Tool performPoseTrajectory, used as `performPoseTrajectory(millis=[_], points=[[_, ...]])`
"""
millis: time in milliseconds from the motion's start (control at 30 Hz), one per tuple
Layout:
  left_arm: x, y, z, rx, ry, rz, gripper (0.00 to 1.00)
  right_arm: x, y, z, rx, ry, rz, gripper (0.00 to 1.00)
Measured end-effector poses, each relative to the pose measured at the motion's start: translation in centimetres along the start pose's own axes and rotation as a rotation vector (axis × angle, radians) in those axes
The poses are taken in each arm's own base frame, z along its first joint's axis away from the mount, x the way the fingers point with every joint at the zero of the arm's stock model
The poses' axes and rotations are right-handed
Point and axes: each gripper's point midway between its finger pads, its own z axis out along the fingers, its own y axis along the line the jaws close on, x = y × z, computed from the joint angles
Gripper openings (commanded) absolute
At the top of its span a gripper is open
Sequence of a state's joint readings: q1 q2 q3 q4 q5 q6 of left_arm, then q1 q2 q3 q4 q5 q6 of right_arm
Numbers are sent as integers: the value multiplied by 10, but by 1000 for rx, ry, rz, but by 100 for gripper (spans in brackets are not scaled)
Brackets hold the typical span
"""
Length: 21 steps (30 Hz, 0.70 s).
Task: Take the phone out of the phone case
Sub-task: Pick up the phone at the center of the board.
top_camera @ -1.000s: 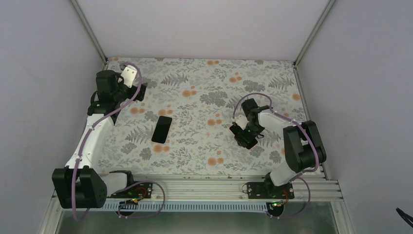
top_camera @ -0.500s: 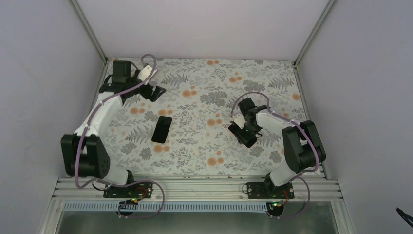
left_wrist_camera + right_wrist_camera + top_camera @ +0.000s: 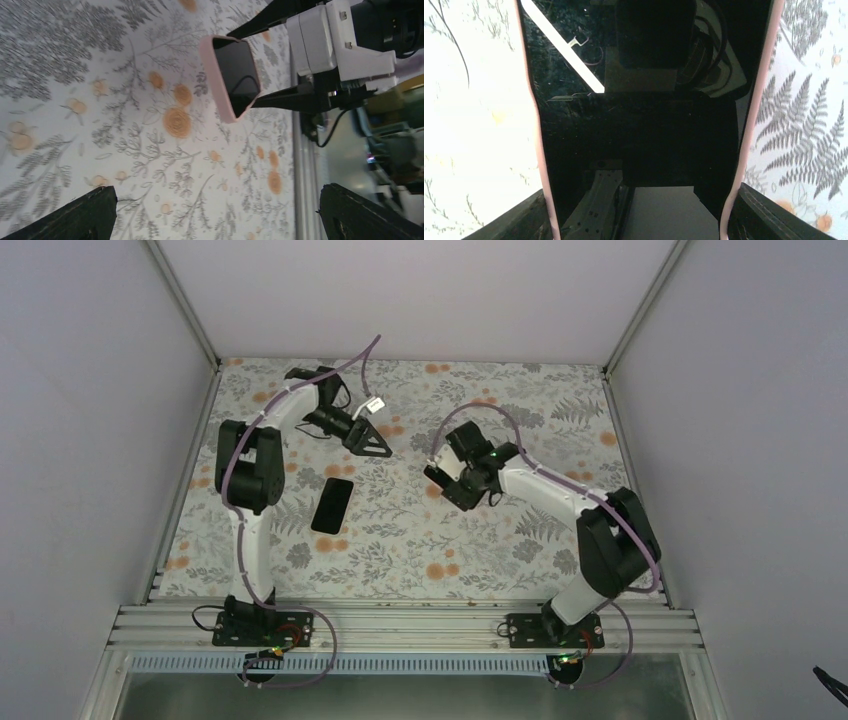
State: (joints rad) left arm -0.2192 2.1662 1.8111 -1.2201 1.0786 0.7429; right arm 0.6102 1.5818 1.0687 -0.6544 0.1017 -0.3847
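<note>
The phone, black-screened in a pink case (image 3: pixel 639 115), fills the right wrist view, and the right gripper (image 3: pixel 639 220) is shut on its long pink edges. In the top view this gripper (image 3: pixel 452 480) holds it above the middle of the table. The left wrist view shows the cased phone (image 3: pixel 231 75) in the air, clamped between the right gripper's black fingers (image 3: pixel 290 97). My left gripper (image 3: pixel 220 220) is open and empty, its fingertips (image 3: pixel 90 212) wide apart. In the top view it (image 3: pixel 368 438) hangs over the far middle-left, apart from the phone.
A flat black rectangular slab (image 3: pixel 332 505), like a bare phone, lies on the floral table cover (image 3: pixel 400 550) left of centre. Grey walls close the left, right and far sides. The aluminium rail (image 3: pixel 400 625) with the arm bases runs along the near edge.
The left arm has swung from the far left corner rightward toward the table's middle. The right gripper has carried the cased phone left and farther away.
</note>
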Motion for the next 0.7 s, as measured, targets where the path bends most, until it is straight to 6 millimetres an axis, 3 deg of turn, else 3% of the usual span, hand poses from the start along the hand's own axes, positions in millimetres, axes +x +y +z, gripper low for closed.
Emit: performPoseTrajectory(millis=[100, 367, 567, 700], points=[[3, -2, 8, 50, 4, -54, 100, -19, 0, 4, 1, -17, -16, 57], [-17, -19, 12, 106, -25, -47, 100, -82, 9, 11, 17, -90, -76, 57], [-11, 2, 17, 108, -25, -119, 100, -95, 9, 15, 32, -73, -93, 57], [-3, 12, 29, 109, 4, -158, 100, -119, 5, 9, 49, -134, -91, 57]])
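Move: The phone in its pink case is in the right hand's grip, its middle about level with those finger pads. From the open left hand it lies some 15 cm to the right, 10 cm back and roughly 5 cm lower; so the left gripper, where it is being taken, is about 15 cm left, 10 cm ahead and 5 cm above the right hand. The other phone lies on the table, some 15 cm left, 14 cm back and 12 cm below the left hand. The right hand carries the cased phone to its left towards the waiting left gripper, about 10 cm across with some 6 cm forward and a slight rise, easing off midway and tilting only a little while its fingers keep their hold on the long edges. The left hand stays wide open and edges a couple of centimetres right to meet it, first rising a little and then sinking to end below where it began, rolling about 10 degrees, so that its fingers come up close to the near end of the case, with no squeeze. ##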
